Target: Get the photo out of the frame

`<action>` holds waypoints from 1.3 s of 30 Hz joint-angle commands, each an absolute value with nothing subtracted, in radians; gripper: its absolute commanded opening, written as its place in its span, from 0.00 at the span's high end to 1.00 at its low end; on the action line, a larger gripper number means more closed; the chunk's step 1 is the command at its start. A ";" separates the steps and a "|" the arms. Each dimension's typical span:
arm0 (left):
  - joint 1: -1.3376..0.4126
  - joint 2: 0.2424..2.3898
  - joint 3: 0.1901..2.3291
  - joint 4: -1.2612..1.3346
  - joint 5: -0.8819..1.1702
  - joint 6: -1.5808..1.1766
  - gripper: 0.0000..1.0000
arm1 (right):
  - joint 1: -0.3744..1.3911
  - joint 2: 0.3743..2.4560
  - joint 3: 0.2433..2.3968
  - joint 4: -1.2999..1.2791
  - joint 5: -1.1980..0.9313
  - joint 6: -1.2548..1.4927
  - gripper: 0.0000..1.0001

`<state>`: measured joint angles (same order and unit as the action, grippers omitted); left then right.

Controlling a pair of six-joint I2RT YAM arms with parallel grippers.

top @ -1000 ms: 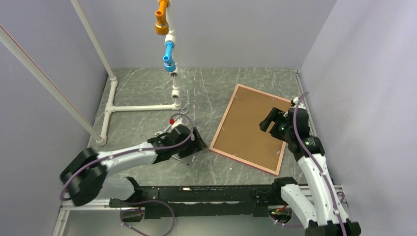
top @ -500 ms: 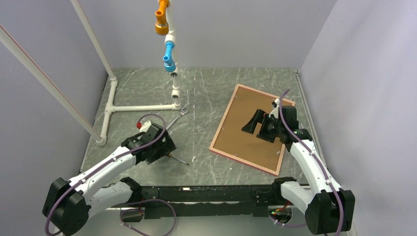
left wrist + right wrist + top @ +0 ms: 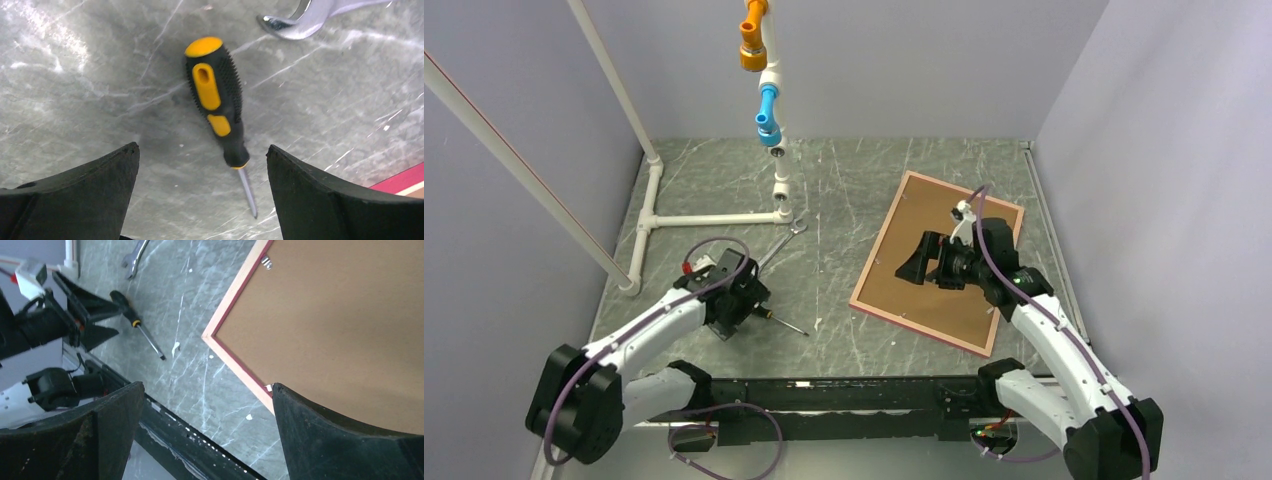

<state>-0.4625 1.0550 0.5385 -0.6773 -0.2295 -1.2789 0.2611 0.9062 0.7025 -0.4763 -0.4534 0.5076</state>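
The frame (image 3: 939,262) lies face down on the right of the table, a thin pink-red border around a brown backing board (image 3: 340,325). The photo is hidden under that board. My right gripper (image 3: 916,268) hovers open above the board's left half, holding nothing; in its own view the right gripper (image 3: 207,386) looks past the frame's near-left corner. My left gripper (image 3: 732,305) stands open on the left, pointing down at a screwdriver (image 3: 217,105); nothing is gripped between the left gripper's (image 3: 201,149) fingers. A strip of the frame's red edge (image 3: 402,179) shows at right.
The black and yellow screwdriver (image 3: 786,323) lies left of the frame. A steel wrench (image 3: 782,240) lies near a white pipe structure (image 3: 714,218) carrying orange (image 3: 754,45) and blue (image 3: 767,105) fittings. A small metal clip (image 3: 266,261) sits on the board's edge.
The left arm has drawn back to the left and now hangs over the screwdriver handle. The right gripper has moved left across the backing board. Both grippers have opened wider.
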 commanded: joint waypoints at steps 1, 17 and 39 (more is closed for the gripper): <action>-0.441 1.165 0.653 -0.721 -0.267 -1.348 0.02 | 0.317 0.910 0.734 -0.436 -0.410 0.530 0.00; -0.405 1.424 0.691 -0.718 -0.253 -1.367 0.44 | 0.365 0.904 0.763 -0.473 -0.380 0.503 0.00; -0.405 0.871 0.524 -0.402 0.048 -0.810 1.00 | 0.473 1.034 0.772 -0.396 -0.405 0.547 0.00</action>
<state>-0.4061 0.9680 0.5327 -0.5964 -0.1265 -1.0256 0.4519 1.0119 0.7242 -0.4591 -0.3748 0.5232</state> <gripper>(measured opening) 0.355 0.994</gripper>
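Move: The screwdriver lies between and just beyond the left hand's open fingers: its handle is about 3 cm ahead, 1 cm to the left and 2 cm below, with its shaft running right and back. The wrench's middle is some 14 cm ahead and 4 cm right, and the face-down frame's middle about 11 cm ahead and 35 cm right. From the right hand the handle is roughly 29 cm left, 1 cm back and 15 cm below. Forward about 3 cm and down 2 cm, tipping its fingers back towards the base, the left hand reaches the screwdriver's handle; there it closes, pinches the handle between both fingers, then draws back a little and lifts some 4 cm, turning clockwise and tipping back forward. Meanwhile the right hand, still open above the frame's back, eases about 4 cm left, slightly back and down. ##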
